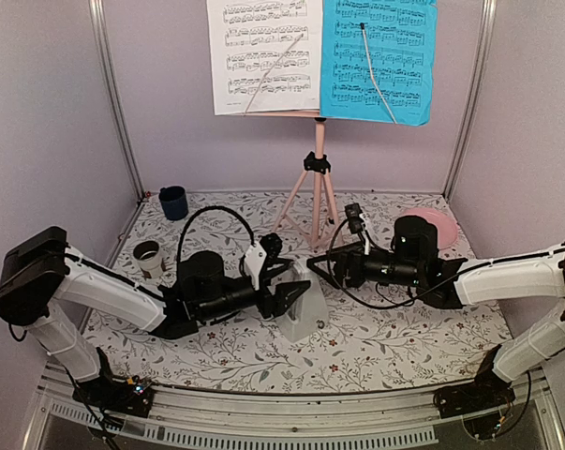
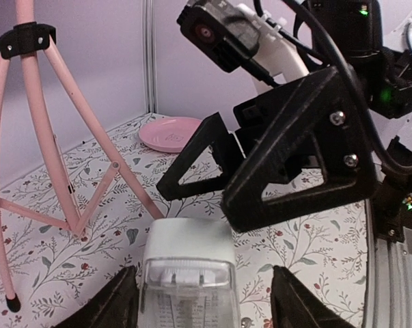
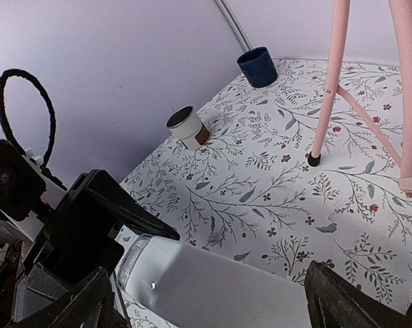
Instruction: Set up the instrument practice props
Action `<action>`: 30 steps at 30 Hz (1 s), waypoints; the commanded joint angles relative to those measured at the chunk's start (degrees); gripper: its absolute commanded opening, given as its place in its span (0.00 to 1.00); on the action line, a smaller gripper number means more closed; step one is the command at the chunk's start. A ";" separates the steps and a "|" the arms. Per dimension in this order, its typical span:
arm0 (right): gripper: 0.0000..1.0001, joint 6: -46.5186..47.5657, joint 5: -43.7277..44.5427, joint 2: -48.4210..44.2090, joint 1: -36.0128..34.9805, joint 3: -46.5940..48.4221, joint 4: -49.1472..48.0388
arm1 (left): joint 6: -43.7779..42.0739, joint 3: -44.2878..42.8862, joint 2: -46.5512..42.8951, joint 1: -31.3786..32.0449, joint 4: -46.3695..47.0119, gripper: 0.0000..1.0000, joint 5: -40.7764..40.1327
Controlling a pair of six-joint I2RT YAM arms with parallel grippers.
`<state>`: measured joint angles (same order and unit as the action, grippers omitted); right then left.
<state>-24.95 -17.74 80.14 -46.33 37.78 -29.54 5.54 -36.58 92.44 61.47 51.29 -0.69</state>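
Note:
The pink music stand (image 1: 317, 187) stands at the back of the table, holding a white sheet (image 1: 263, 56) and a bright blue sheet (image 1: 376, 61) of music. In the middle of the table stands the small white metronome (image 1: 305, 314). My left gripper (image 1: 294, 296) straddles it from the left and is open. The left wrist view shows the metronome (image 2: 188, 273) close to one finger, with cloth showing before the other. My right gripper (image 1: 318, 274) comes in from the right, wide open over the metronome (image 3: 219, 287), which fills the view between the fingers.
A dark blue cup (image 1: 173, 202) sits at the back left, with a small white and brown cup (image 1: 147, 255) nearer on the left. A round pink plate (image 1: 439, 225) lies at the back right. The stand's legs (image 2: 76, 171) spread just behind the grippers.

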 commanded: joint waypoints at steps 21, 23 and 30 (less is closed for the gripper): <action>0.99 -6.33 3.80 9.75 0.31 -1.03 3.52 | -2.07 4.15 -3.52 -1.82 1.18 0.25 4.11; 0.99 -4.59 5.41 10.67 0.37 -2.13 4.23 | -2.56 4.84 -3.96 -1.88 1.67 0.23 5.10; 0.99 -3.10 6.83 12.87 0.68 -3.50 6.25 | -4.90 5.68 -4.26 -1.80 3.11 0.21 6.16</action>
<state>-31.92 -18.61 88.33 -46.89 38.20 -37.34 3.66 -32.95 89.65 59.81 53.41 1.80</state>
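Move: The white metronome stands upright just off the left gripper's fingertips: its middle is about 3 cm to the right, 1 cm ahead and 9 cm below. The music stand's legs stand some 25 cm ahead of this hand and 6 cm to its right, about 5 cm lower. From the right gripper the metronome's middle is about 4 cm to the left, level fore and aft and 11 cm below; the pink plate lies roughly 33 cm ahead, 34 cm right and 20 cm below. Close the left gripper by about a quarter of its full opening, until its pads pinch the two sides of the metronome's upper clear front, then keep the grip while easing about 1.5 cm left. Meanwhile lower the wide-open right gripper some 2.5 cm and bring it nearly 2 cm left, tipping slightly, until its fingers bear on the metronome's white top. ##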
